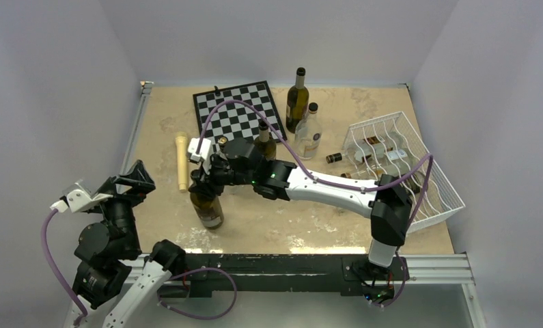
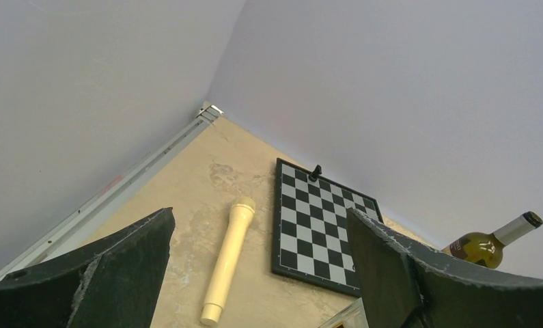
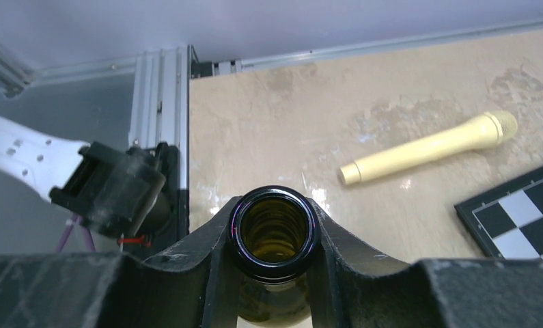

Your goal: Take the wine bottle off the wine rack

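Observation:
A dark green wine bottle [image 1: 208, 208] stands upright left of the table's middle, far from the white wire wine rack [image 1: 419, 174] at the right edge. My right gripper [image 1: 210, 179] reaches across and is shut on the bottle's neck. In the right wrist view the open bottle mouth [image 3: 276, 271] sits pinched between the two black fingers of the right gripper [image 3: 274, 229]. I cannot tell whether the bottle's base touches the table. My left gripper [image 1: 135, 179] hangs open and empty by the left edge; its view shows the left gripper [image 2: 260, 219] with wide-spread jaws.
A chessboard [image 1: 240, 113] lies at the back, and a cream microphone-shaped object [image 1: 182, 162] left of it. Upright bottles stand behind my right arm: green [image 1: 296, 101], clear [image 1: 310, 133], another dark one [image 1: 265, 140]. Small bottles [image 1: 374, 147] lie in the rack.

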Controlling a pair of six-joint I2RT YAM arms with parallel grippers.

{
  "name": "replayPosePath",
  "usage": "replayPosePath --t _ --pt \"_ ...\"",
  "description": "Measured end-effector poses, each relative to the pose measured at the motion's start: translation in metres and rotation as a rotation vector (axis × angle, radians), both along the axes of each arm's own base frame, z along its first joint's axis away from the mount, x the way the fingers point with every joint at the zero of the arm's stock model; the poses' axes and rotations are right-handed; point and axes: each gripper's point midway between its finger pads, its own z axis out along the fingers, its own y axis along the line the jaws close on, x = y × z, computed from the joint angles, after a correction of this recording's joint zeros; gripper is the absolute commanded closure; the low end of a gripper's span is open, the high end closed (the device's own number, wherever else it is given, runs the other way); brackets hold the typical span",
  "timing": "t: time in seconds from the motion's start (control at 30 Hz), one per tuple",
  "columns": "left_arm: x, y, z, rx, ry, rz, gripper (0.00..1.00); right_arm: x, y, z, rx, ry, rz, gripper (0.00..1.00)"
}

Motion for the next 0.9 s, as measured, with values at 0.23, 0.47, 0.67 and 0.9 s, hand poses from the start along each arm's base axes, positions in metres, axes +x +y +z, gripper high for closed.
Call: replayPosePath --t 0.23,0.47,0.67,0.9 --pt "0.001 -0.002 0.0 0.003 0.003 -0.007 0.0 0.005 0.018 0.008 0.082 0.021 -0.036 0.77" --pt "0.008 -0.009 -0.002 0.021 0.025 -0.033 0.0 0.009 0.022 0.018 0.125 0.012 -0.057 0.67" --pt "0.01 -0.012 -0.003 0.025 0.029 -0.045 0.0 0.012 0.026 0.002 0.095 0.023 -0.075 0.64" --pt "0.01 -0.014 -0.003 0.027 0.028 -0.056 0.0 0.011 0.035 -0.002 0.083 -0.006 -0.067 0.35"
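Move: The right hand still grips the wine bottle by its neck. The patch of table it is taken to lies about 4 cm to the left, level fore and aft, some 26 cm below. The cream microphone lies around 20 cm ahead and 10 cm left on the table; the clear bottle stands about 12 cm ahead and 6 cm right, its middle 13 cm lower. From the left hand, that patch is roughly 8 cm right, 2 cm ahead and 33 cm down. Keeping its pinch on the bottle's neck, the right hand carries it about 3.5 cm left, first rising some 2 cm with the fingers tipping slightly upward, then sinking about 2.5 cm to set the base down. Only then do the fingers open partway, and the farther-out finger comes clear of the neck. ##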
